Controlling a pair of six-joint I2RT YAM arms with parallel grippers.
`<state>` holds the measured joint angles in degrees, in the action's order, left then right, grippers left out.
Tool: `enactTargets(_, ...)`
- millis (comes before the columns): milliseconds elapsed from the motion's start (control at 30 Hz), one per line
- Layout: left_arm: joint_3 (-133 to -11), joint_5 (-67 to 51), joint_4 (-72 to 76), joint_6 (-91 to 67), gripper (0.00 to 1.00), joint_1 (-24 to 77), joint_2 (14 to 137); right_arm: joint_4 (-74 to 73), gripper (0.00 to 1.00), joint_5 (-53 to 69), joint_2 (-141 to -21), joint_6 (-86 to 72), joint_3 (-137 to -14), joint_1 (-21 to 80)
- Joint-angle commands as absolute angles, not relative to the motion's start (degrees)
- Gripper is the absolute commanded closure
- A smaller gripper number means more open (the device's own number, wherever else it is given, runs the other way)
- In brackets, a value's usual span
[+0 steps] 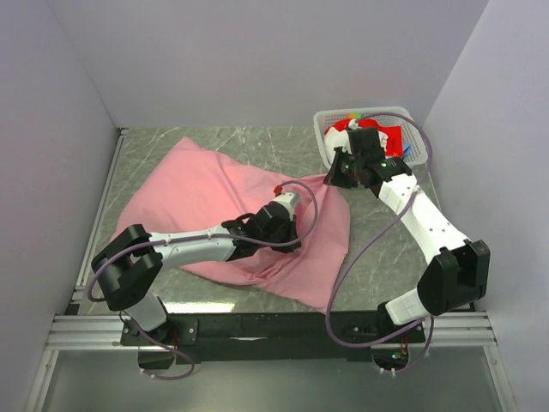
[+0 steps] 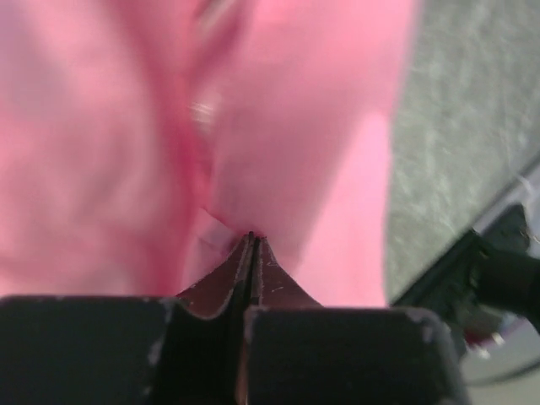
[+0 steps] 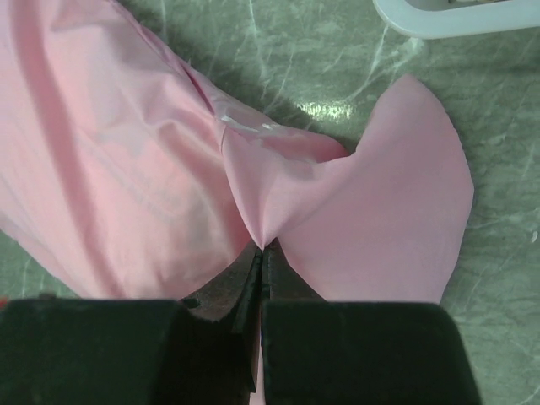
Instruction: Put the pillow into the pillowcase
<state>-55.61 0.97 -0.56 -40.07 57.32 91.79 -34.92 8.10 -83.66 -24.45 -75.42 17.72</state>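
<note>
The pink pillowcase [image 1: 206, 197] lies spread across the middle of the table, bulging on its left part. The pillow does not show in any view. My left gripper [image 1: 287, 239] is shut on a fold of the pillowcase [image 2: 278, 152] near its lower right part. My right gripper [image 1: 333, 178] is shut on the pillowcase's right edge [image 3: 371, 211], where the fabric gathers to a point at the fingertips. A small white label [image 3: 245, 125] shows on the cloth in the right wrist view.
A white basket [image 1: 408, 116] with red and coloured items stands at the back right, just behind the right wrist. Grey walls close in the left, back and right sides. The marbled green tabletop [image 1: 257, 142] shows behind the pillowcase.
</note>
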Motion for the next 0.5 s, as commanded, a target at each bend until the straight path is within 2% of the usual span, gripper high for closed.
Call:
enactTargets(0, -53.3, 1.4, 7.2, -40.4, 0.99, 54.3, 93.8, -36.3, 1.00, 7.5, -80.7, -23.6, -76.1, 17.1)
enactTargets(67, -51.3, -2.7, 11.8, -38.3, 0.97, 52.8, 95.0, -36.5, 1.00, 7.7, -80.1, -23.6, -76.1, 17.0)
enactTargets(100, -50.9, -5.1, 15.8, -37.7, 0.91, 52.2, 95.4, -36.5, 1.00, 7.8, -79.8, -23.6, -75.9, 17.0)
enactTargets(167, -51.8, -8.9, 17.0, -35.9, 0.86, 51.1, 97.6, -36.6, 1.00, 7.9, -79.5, -23.8, -75.9, 17.1)
enactTargets(267, -53.9, -11.2, 17.5, -33.5, 0.70, 50.4, 99.2, -36.7, 1.00, 8.6, -79.1, -24.0, -75.9, 17.0)
enactTargets(300, -54.1, -13.5, 18.2, -32.9, 0.60, 50.4, 99.1, -36.7, 1.00, 8.6, -78.9, -24.0, -76.0, 17.0)
enactTargets(367, -53.9, -15.5, 20.3, -31.0, 0.49, 50.4, 97.5, -36.8, 1.00, 8.5, -78.7, -24.0, -75.9, 17.1)
enactTargets(400, -53.3, -17.0, 21.1, -30.6, 0.39, 50.4, 96.7, -36.7, 1.00, 8.5, -78.7, -24.0, -75.9, 17.1)
enactTargets(467, -53.5, -16.7, 21.0, -29.4, 0.34, 50.4, 95.0, -36.6, 1.00, 9.0, -78.7, -24.1, -75.6, 17.0)
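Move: The left hand's shut fingertips are at a crumpled fold of the pillowcase; the part they go for lies about 3 cm ahead, 1 cm to the left and 4 cm lower. The raised edge, already pinched by the right hand, is some 18 cm ahead and 9 cm right of the left hand, while the case's near corner is about 17 cm back and 8 cm right. From the right hand, that fold lies roughly 15 cm back, 8 cm left and 12 cm below. With its fingers shut, the left hand pushes down about 4 cm and forward about 3 cm into the pillowcase fold, drifting slightly left, then opens well past half. As the fingers spread on either side of the creased cloth, it eases about 2 cm to the right and lifts 1 cm, turning some 10 degrees clockwise, while the right hand stays nearly in place and keeps the raised edge pinched. ##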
